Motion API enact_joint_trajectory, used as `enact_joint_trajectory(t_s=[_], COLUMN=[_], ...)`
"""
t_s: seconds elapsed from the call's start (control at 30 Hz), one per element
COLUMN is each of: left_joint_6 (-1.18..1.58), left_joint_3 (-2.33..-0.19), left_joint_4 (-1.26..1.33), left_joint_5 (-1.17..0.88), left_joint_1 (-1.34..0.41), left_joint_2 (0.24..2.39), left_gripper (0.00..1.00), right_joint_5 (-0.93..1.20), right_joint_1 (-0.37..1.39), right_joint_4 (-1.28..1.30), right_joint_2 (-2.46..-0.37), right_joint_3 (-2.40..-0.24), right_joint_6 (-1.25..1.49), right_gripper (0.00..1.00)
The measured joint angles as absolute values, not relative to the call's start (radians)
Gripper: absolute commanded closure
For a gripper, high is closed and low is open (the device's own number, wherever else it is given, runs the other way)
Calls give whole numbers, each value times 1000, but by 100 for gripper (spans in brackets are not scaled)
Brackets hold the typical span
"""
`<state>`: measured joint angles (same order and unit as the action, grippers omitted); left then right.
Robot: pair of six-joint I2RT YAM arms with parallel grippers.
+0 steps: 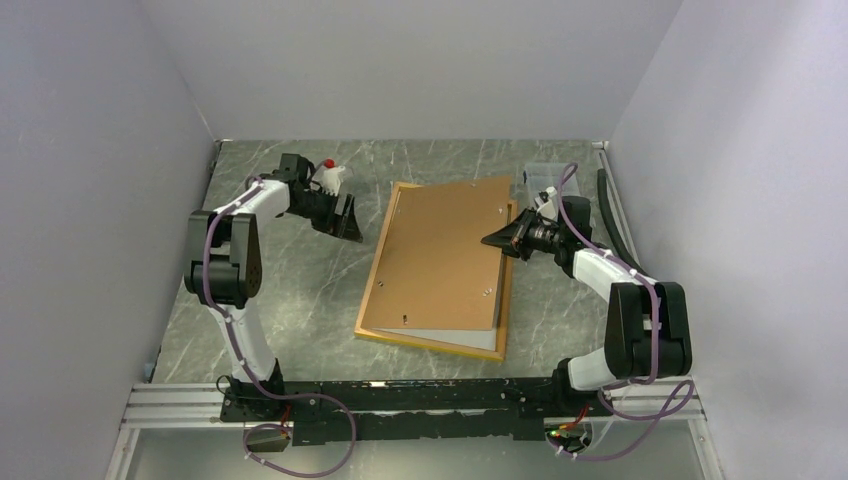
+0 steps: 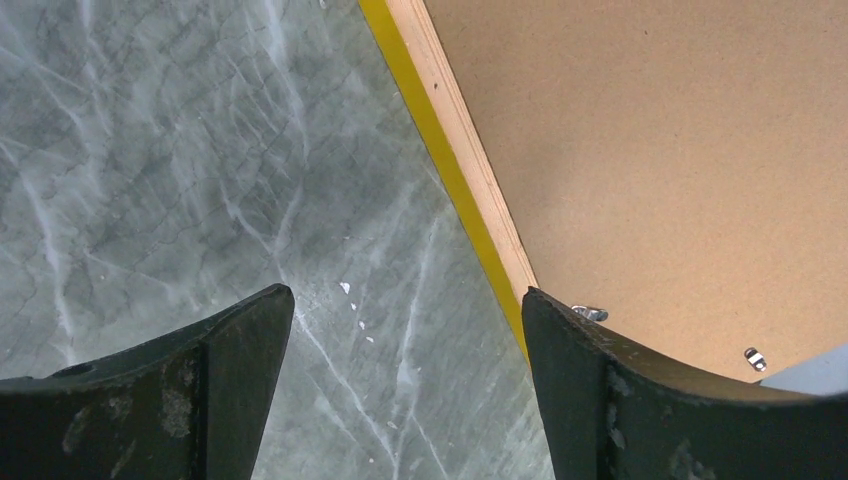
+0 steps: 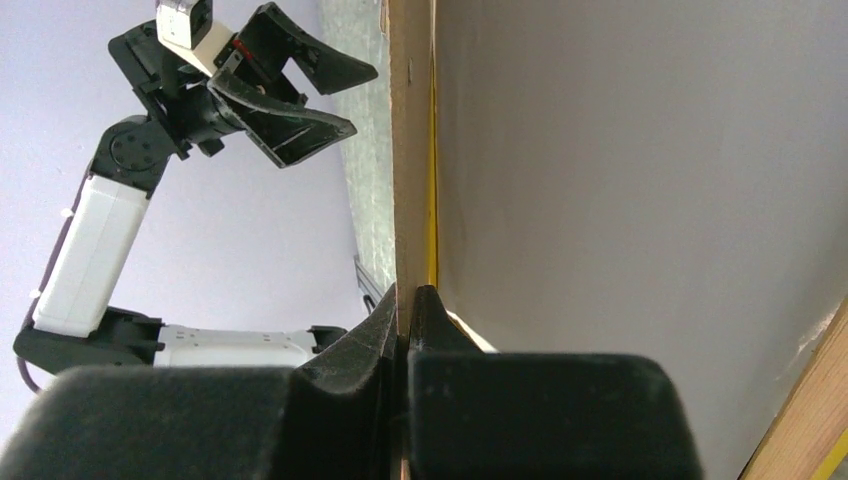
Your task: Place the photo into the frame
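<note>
The frame [image 1: 432, 347] lies face down mid-table, with its yellow border [image 2: 440, 150] showing. A brown backing board [image 1: 445, 250] rests askew on it. A pale strip [image 1: 455, 338] shows under the board's near end, and it looks like the photo's plain back. My right gripper [image 1: 497, 240] is shut on the board's right edge [image 3: 410, 150]. The fingertips [image 3: 388, 305] pinch the edge, and the pale sheet [image 3: 620, 200] lies beneath. My left gripper [image 1: 345, 225] hangs open over bare table just left of the frame. Nothing is between its fingers [image 2: 240, 330].
A small clear plastic box [image 1: 541, 176] stands at the back right, behind the right arm. A black hose [image 1: 610, 215] runs along the right wall. Small metal clips [image 2: 590, 313] sit on the board. A metal rail [image 1: 400, 400] crosses the near edge.
</note>
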<state>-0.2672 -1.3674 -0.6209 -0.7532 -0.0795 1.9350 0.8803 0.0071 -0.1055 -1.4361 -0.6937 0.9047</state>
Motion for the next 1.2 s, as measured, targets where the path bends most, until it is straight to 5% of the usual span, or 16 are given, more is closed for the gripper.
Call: enact_joint_trajectory(t_s=[0.47,0.7,1.0,1.2], left_joint_6=[-267,-267,-265,-249], left_joint_3=[-1369,-1377,-1378,-1361], left_joint_4=[-608,-607,-601,-579], left_joint_5=[-712,-714,-726,-748], left_joint_1=[-163,-176,-201,-200], left_joint_2=[2012,2021,2040,2047], left_gripper=[28,29,58,62], right_joint_5=[890,892,896,897], right_joint_1=[-17,-26,-30,-30], right_joint_4=[-110,-98,-101,-105], right_joint_2=[-1476,-1476,-1487,-1487], right_joint_3=[-699,-700,-700,-700], right_joint_6=[854,825,823,822], right_gripper=[100,100,100,100])
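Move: The nearest stretch of the frame's left rail is about 5 cm right, 3 cm back and 5 cm below the open left hand; the backboard's middle is some 16 cm right, 5 cm back and 4 cm down. The right hand, already pinching the backboard's right edge, has the frame's middle about 8 cm left, 5 cm back and 12 cm below, and the frame's right rail some 6 cm right, 1 cm back and 12 cm down. Left hand, half-closing, goes right and down some 6 cm toward frame's left rail; right hand lowers held backboard. ##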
